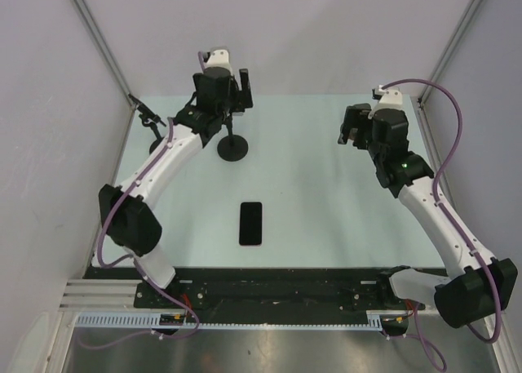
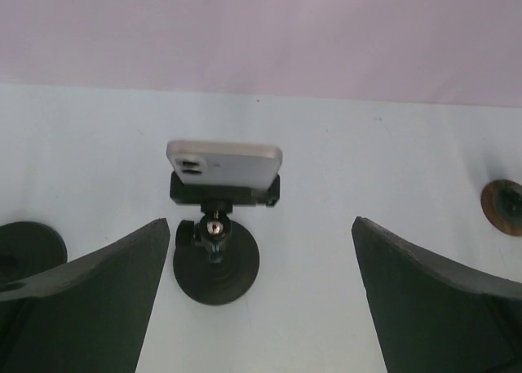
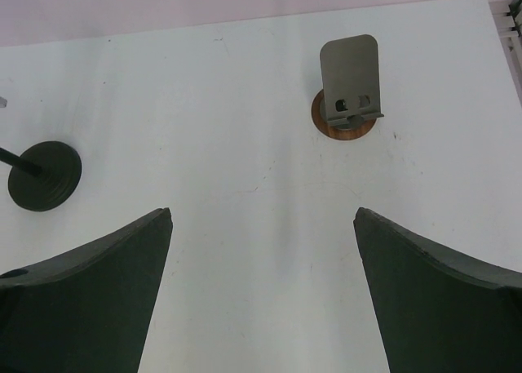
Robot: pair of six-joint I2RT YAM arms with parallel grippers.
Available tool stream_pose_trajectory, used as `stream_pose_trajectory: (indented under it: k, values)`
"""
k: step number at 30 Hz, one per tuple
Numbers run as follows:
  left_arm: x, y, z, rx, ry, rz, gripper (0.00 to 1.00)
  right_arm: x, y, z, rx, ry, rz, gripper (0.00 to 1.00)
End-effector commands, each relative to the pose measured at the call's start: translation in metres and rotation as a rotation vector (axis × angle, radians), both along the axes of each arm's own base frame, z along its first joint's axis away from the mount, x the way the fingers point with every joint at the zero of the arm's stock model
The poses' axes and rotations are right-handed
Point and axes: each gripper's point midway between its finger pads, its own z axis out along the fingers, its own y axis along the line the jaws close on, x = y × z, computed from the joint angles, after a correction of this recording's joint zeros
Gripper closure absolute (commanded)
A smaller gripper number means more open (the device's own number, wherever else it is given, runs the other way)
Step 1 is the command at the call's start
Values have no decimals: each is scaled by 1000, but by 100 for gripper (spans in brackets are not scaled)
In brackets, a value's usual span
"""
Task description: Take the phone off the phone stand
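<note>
A silver-white phone (image 2: 224, 162) sits clamped sideways in the black holder of a phone stand (image 2: 216, 263) with a round black base; the base also shows in the top view (image 1: 232, 147). My left gripper (image 2: 261, 222) is open and empty, a little short of the stand and above it, with the phone ahead between the finger lines and slightly left. In the top view the left gripper (image 1: 218, 104) covers most of the holder. My right gripper (image 3: 263, 211) is open and empty, raised at the right side of the table (image 1: 348, 134).
A black phone (image 1: 250, 223) lies flat on the table's near middle. A grey metal stand on a round wooden base (image 3: 351, 87) stands ahead of the right gripper. A small black stand (image 1: 151, 122) stands at the back left. White walls enclose the table.
</note>
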Motion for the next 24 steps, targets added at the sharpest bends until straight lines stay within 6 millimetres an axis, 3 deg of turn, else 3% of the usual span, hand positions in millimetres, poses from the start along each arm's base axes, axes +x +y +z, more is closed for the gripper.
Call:
stream_pose_trajectory:
  k: [1, 2, 3, 12, 20, 24]
  values:
    - [35, 12, 16, 81, -54, 79, 0, -13, 3, 9, 12, -23, 22, 0]
    - [39, 12, 23, 83, -70, 87, 0, -14, 3, 9, 16, -21, 24, 0]
    - [45, 12, 13, 105, -56, 94, 0, -17, 3, 10, 14, -23, 27, 0]
    - [78, 22, -9, 151, -31, 150, 0, -26, 1, 4, 10, -6, 38, 0]
    - [103, 12, -16, 138, -35, 93, 0, -28, 4, 0, -3, 4, 66, 0]
    - [103, 3, -21, 115, -22, 34, 8, -28, 5, 0, 0, 4, 71, 0]
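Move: The phone on the middle phone stand is about 9 cm ahead of the left gripper, 1 cm to its left and 6 cm below. That stand's base is some 5 cm ahead, 1 cm left and 29 cm down; the second stand's base is level with it and 24 cm to its left. The phone lying on the table is about 28 cm back, 4 cm right and 29 cm down. From the right gripper, the stand's phone is some 21 cm ahead, 40 cm left and 5 cm below. Bring the left gripper about 10 cm forward and, mainly midway, some 4 cm down, easing slightly left, so that the wide-open fingers come astride the upper edge of the phone on the stand. Roll the wrist roughly 10 degrees, left side up, with a small counter-clockwise turn to square up. Draw the empty right gripper back about 2.5 cm, still open. ##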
